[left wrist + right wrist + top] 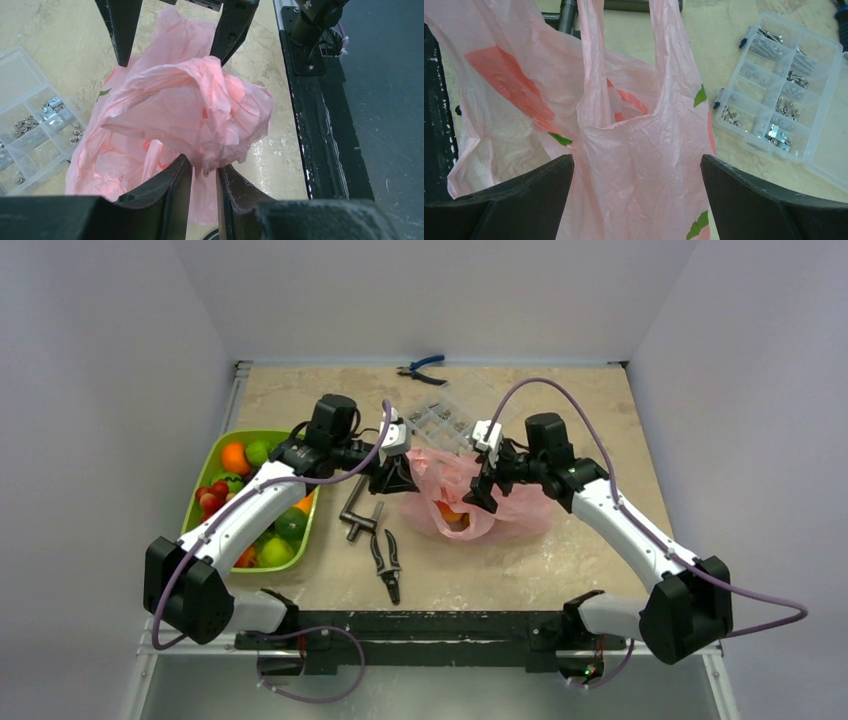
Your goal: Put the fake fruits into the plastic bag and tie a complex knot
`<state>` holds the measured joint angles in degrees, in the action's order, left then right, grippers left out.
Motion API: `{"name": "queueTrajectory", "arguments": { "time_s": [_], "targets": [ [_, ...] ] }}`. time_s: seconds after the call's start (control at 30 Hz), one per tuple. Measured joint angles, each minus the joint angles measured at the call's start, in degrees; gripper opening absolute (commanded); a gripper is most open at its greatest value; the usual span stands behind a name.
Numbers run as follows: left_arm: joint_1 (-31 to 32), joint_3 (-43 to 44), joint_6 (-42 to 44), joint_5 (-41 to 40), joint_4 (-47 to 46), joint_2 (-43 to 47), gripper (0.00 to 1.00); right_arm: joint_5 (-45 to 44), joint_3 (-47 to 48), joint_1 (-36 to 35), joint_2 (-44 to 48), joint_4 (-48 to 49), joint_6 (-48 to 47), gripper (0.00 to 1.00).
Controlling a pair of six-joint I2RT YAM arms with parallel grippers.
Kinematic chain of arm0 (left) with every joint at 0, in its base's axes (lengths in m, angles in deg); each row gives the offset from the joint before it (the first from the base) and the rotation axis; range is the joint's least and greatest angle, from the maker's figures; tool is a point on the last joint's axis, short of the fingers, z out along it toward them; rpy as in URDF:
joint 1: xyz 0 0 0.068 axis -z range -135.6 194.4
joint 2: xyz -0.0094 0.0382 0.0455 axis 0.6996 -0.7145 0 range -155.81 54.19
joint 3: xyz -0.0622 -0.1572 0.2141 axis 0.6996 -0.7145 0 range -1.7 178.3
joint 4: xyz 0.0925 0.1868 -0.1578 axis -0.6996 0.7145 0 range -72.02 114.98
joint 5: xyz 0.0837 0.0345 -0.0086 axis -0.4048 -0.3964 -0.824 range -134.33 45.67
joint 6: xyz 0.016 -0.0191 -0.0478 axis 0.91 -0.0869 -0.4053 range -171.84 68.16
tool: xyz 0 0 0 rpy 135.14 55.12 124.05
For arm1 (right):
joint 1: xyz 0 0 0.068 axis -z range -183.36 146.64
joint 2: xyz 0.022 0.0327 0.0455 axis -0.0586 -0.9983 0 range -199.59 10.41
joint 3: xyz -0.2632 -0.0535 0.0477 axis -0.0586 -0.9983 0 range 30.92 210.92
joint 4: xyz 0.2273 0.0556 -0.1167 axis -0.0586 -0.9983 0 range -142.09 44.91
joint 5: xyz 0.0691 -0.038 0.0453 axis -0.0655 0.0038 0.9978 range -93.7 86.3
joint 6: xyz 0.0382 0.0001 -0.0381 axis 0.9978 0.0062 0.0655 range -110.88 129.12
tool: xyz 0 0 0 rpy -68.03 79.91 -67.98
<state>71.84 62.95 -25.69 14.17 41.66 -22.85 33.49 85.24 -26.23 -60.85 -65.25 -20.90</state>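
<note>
The pink plastic bag [480, 502] lies mid-table between both arms, an orange fake fruit [450, 512] showing through its film. More fake fruits [235, 458] fill the lime-green tray [200, 485] on the left. My left gripper [205, 170] is open by a narrow gap, and a crumpled bunch of the bag [190, 110] rests at its fingertips. My right gripper [637, 170] stands wide open astride the bag [639, 150], just below its two handle loops [591, 75]. No knot is in view.
A clear parts box [445, 418] of screws and nuts sits behind the bag. Blue-handled pliers [420, 368] lie at the far edge. A dark metal tool [357, 508] and black pliers [388, 562] lie left of the bag. The black rail [310, 125] borders the table's near edge.
</note>
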Motion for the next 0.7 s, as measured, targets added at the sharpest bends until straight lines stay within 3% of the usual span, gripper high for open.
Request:
{"name": "queueTrajectory", "arguments": {
  "time_s": [0.2,0.3,0.33,0.4,0.47,0.7],
  "targets": [
    [0.00,0.00,0.00,0.17,-0.02,0.00,0.29,-0.07,1.20,-0.63,-0.26,-2.36,-1.95,0.99],
    [0.00,0.00,0.00,0.31,-0.02,0.00,0.25,-1.31,2.08,-1.79,-2.05,-2.71,-3.13,0.99],
    [0.00,0.00,0.02,0.35,-0.02,0.00,0.23,-1.95,2.16,-2.19,-2.69,-2.67,-3.39,0.95],
    [0.00,0.00,0.02,0.46,0.02,0.00,0.21,-3.23,2.16,-2.93,-4.22,-2.69,-3.78,0.67],
    [-0.02,0.00,0.02,0.55,0.09,0.02,0.23,-3.74,2.19,-3.37,-5.29,-2.75,-4.37,0.48],
    [-6.27,0.59,-0.11,2.36,2.01,0.35,0.62,-4.20,2.23,-2.91,-2.58,-2.23,-3.26,0.03]
  ]
}}
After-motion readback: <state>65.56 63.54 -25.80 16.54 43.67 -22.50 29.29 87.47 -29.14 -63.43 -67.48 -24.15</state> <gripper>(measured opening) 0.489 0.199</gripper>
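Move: Between and just below the right hand's open fingers runs the pink bag's neck, some 2 cm to its left and 3 cm down; the orange fruit in the bag lies about 5 cm left, 4 cm back and 14 cm below, the parts box 16 cm ahead and 6 cm left. From the left hand, whose tips have the bag's top end, the neck is about 10 cm right, 2 cm back and 6 cm lower; the metal handle is 12 cm left, 5 cm back. Dipping nearly 3 cm and edging 1 cm left over the bag, the right hand shuts its wide-open fingers on the bag's neck and pinches it, then rises about 2 cm. The left hand stays at the bag's top end until late, then opens to about half and backs off to the left and forward, some 3 cm, clear of the bag. ##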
